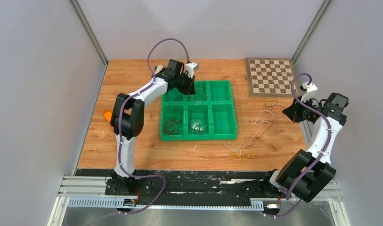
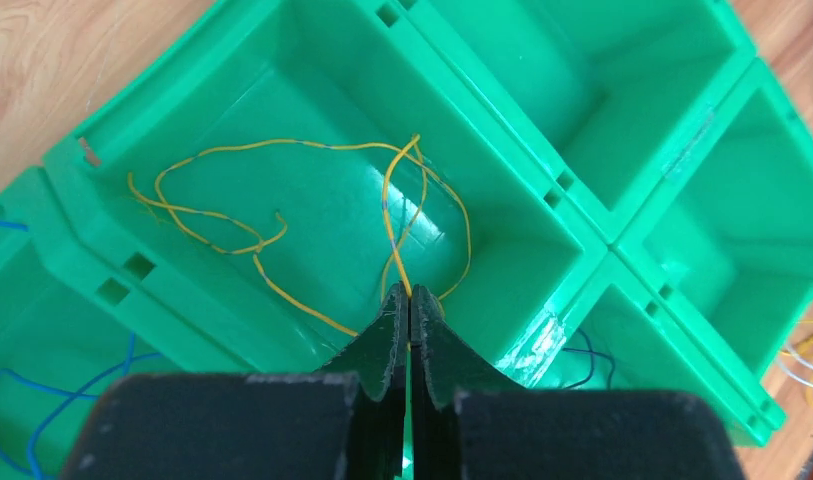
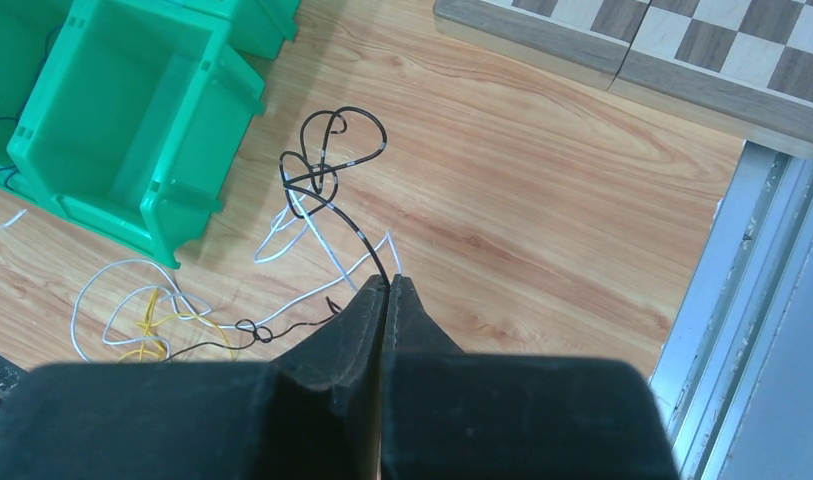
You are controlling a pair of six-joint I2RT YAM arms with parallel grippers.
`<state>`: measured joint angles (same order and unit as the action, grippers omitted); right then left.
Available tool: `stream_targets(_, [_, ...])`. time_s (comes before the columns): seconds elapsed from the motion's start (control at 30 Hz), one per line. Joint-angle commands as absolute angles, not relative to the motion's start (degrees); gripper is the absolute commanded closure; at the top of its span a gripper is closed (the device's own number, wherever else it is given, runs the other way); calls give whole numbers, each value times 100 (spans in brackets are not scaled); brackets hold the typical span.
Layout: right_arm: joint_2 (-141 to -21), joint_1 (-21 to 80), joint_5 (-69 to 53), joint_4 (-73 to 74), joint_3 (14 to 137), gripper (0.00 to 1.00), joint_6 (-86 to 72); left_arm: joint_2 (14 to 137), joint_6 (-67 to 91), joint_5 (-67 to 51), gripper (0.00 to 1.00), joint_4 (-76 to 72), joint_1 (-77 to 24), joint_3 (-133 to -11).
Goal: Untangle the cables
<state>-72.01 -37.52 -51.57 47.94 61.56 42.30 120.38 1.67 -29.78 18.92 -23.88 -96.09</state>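
My left gripper (image 2: 410, 292) is shut on a yellow cable (image 2: 272, 143), whose loops lie in a back compartment of the green tray (image 2: 582, 215). In the top view that gripper (image 1: 189, 87) hangs over the tray's back row. My right gripper (image 3: 387, 280) is shut on a black cable (image 3: 357, 232) that rises from the table, knotted with a white cable (image 3: 317, 290). A yellow cable (image 3: 147, 325) is tangled with them near the tray's front right corner. A dark red cable (image 1: 172, 125), a black one (image 1: 198, 125) and a blue one (image 2: 22, 400) lie in other compartments.
An open chessboard (image 1: 270, 76) lies at the back right. An orange object (image 1: 106, 115) sits by the left arm at the table's left edge. Grey walls close both sides, and a metal rail (image 3: 742, 300) runs along the right edge.
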Motion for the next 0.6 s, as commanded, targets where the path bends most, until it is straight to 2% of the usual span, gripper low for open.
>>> stream_targets(0.0, [-7113, -3697, -5409, 4891, 6357, 100, 4420, 12270, -497, -1839, 100, 2903, -2696, -10234])
stream_targets(0.03, [-7099, -3686, -5435, 4927, 6348, 100, 4433, 12300, -530, -1768, 100, 2950, -2724, -10352])
stream_targets(0.1, [-7073, -3647, -5479, 4996, 6361, 100, 4491, 12320, -510, -1703, 83, 2991, -2768, -10462])
stream_targets(0.13, [-7067, -3629, -5489, 5045, 6375, 100, 4511, 12273, -475, -1694, 66, 3018, -2773, -10500])
stream_targets(0.17, [-7067, -3603, -5493, 5095, 6399, 100, 4540, 12232, -457, -1691, 59, 3029, -2771, -10579])
stream_targets(0.2, [-7066, -3589, -5467, 5108, 6425, 100, 4563, 12108, -407, -1715, 48, 3040, -2758, -10616])
stream_targets(0.23, [-7085, -3579, -5426, 5108, 6458, 100, 4580, 12035, -357, -1763, 42, 3032, -2750, -10654])
stream_targets(0.27, [-7121, -3577, -5355, 5099, 6514, 100, 4598, 11844, -332, -1871, 33, 2988, -2729, -10671])
stream_targets(0.3, [-7191, -3577, -5279, 5108, 6592, 100, 4611, 11749, -294, -1951, 29, 2975, -2722, -10692])
stream_targets(0.33, [-7275, -3577, -5192, 5145, 6703, 99, 4650, 11524, -283, -2208, 19, 2939, -2706, -10707])
stream_targets(0.37, [-7359, -3577, -5183, 5307, 6858, 95, 4797, 11281, -280, -2348, 14, 2888, -2698, -10701])
stream_targets(0.4, [-7466, -3577, -5283, 5726, 7055, 88, 5197, 11151, -294, -2641, 4, 2859, -2696, -10677])
stream_targets(0.57, [-7859, -3262, -5562, 7834, 7556, 54, 7082, 10015, -449, -3590, 0, 2262, -2693, -9770])
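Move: The left hand holds a yellow cable over the green bin's far middle compartment; most of that cable lies about 4 cm ahead, 3 cm right and 9 cm below. From this hand, the blue cable is 4 cm ahead and 8 cm left, the dark blue cable 10 cm back and 3 cm right. From the right hand, gripping the black cable, its tangle with the white one lies roughly 9 cm ahead, 6 cm left and 18 cm below; the yellow tangle is 10 cm back, 19 cm left. Ease the left gripper about 1 cm down over the compartment, spread its fingers fully to let go of the yellow cable, then lift quickly, some 9 cm straight up away from the bin. Let the right gripper drift 1 cm left with the black cable still pinched, then part its fingers a good third to release the cable while rising about 2 cm. ##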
